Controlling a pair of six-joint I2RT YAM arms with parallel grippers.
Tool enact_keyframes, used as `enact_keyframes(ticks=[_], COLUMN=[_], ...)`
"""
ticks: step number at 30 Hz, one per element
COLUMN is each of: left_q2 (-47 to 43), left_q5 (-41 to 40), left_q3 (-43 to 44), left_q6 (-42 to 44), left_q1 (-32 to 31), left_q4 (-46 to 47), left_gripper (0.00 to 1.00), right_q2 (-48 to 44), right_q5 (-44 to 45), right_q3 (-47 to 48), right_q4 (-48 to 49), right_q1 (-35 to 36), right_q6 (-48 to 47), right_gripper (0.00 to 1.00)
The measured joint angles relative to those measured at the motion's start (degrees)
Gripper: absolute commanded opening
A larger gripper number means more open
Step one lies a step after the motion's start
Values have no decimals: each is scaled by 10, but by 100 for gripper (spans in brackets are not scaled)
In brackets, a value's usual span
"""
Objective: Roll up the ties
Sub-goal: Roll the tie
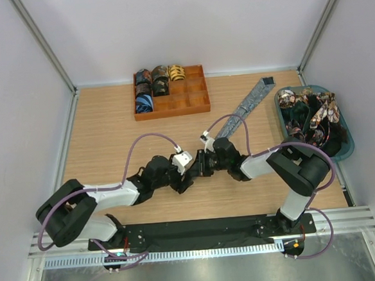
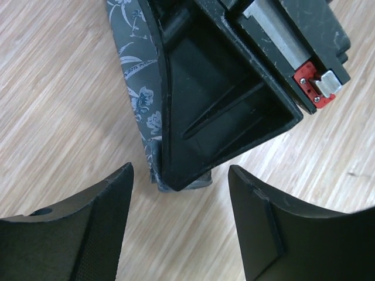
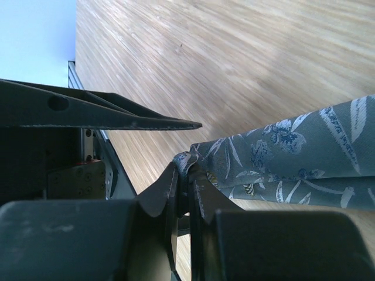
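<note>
A grey-blue floral tie (image 1: pixel 249 104) lies flat across the table toward the middle. My right gripper (image 3: pixel 188 170) is shut on its narrow end, and the fabric (image 3: pixel 293 152) bunches between the pads. In the left wrist view that pinched tie end (image 2: pixel 140 99) pokes out from under the right gripper's black finger (image 2: pixel 217 111). My left gripper (image 2: pixel 180 171) faces it, open, with a finger on each side of that end and neither touching. In the top view the left gripper (image 1: pixel 188 169) and right gripper (image 1: pixel 202 162) meet at mid-table.
An orange compartment tray (image 1: pixel 191 105) at the back holds several rolled ties (image 1: pixel 153 85). A blue bin (image 1: pixel 345 143) at the right edge is filled with loose ties (image 1: pixel 311 112). Purple cables (image 1: pixel 142 140) arc over both arms.
</note>
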Motion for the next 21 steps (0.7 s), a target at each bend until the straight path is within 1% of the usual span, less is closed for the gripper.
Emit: enact_keyframes(ticks=[4, 5, 7, 8, 10, 11, 13, 15, 19, 21], left_q2=[25, 28, 38, 42, 52, 55, 63, 69, 72, 72], left_q5=[-3, -4, -4, -5, -5, -5, -5, -5, -6, -6], left_q3=[15, 16, 19, 21, 23, 24, 26, 29, 32, 32], left_q6=[12, 13, 16, 17, 19, 19, 21, 22, 25, 25], left_q1=[-1, -1, -1, -1, -1, -1, -1, -1, -1, -1], left_q4=[0, 0, 0, 0, 0, 1, 0, -1, -3, -3], left_gripper=[59, 54, 49, 41, 36, 32, 27, 23, 22, 22], right_q2=[9, 12, 15, 17, 19, 20, 24, 27, 28, 28], right_q5=[-11, -12, -17, -18, -19, -19, -20, -20, -20, -21], right_q3=[-2, -2, -2, -2, -2, -2, -2, -2, -2, 2], right_q4=[17, 20, 27, 29, 31, 32, 31, 30, 30, 24], right_q1=[-10, -12, -15, -16, -17, -18, -18, -18, -22, -23], right_q6=[8, 10, 14, 15, 16, 16, 16, 16, 14, 9], right_gripper=[3, 3, 3, 3, 3, 4, 4, 8, 15, 25])
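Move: Just under the left hand, about 2 cm down, 1 cm ahead and 1 cm to its right, is the folded near end of the tie, pinched in the right hand's fingers right at its hand point. The tie's dark far end lies some 33 cm ahead of the left hand and 32 cm to its right, about 5 cm lower. The wooden tray is roughly 32 cm ahead of the left hand and 4 cm to its left. Sinking about 2 cm and easing a little forward, the left hand brings its open fingers down astride the tie's near end at the right fingertips, and closes them until they pinch the cloth bundle there. The right hand keeps its grip on that end, shifting only about 1 cm forward and slightly down. ##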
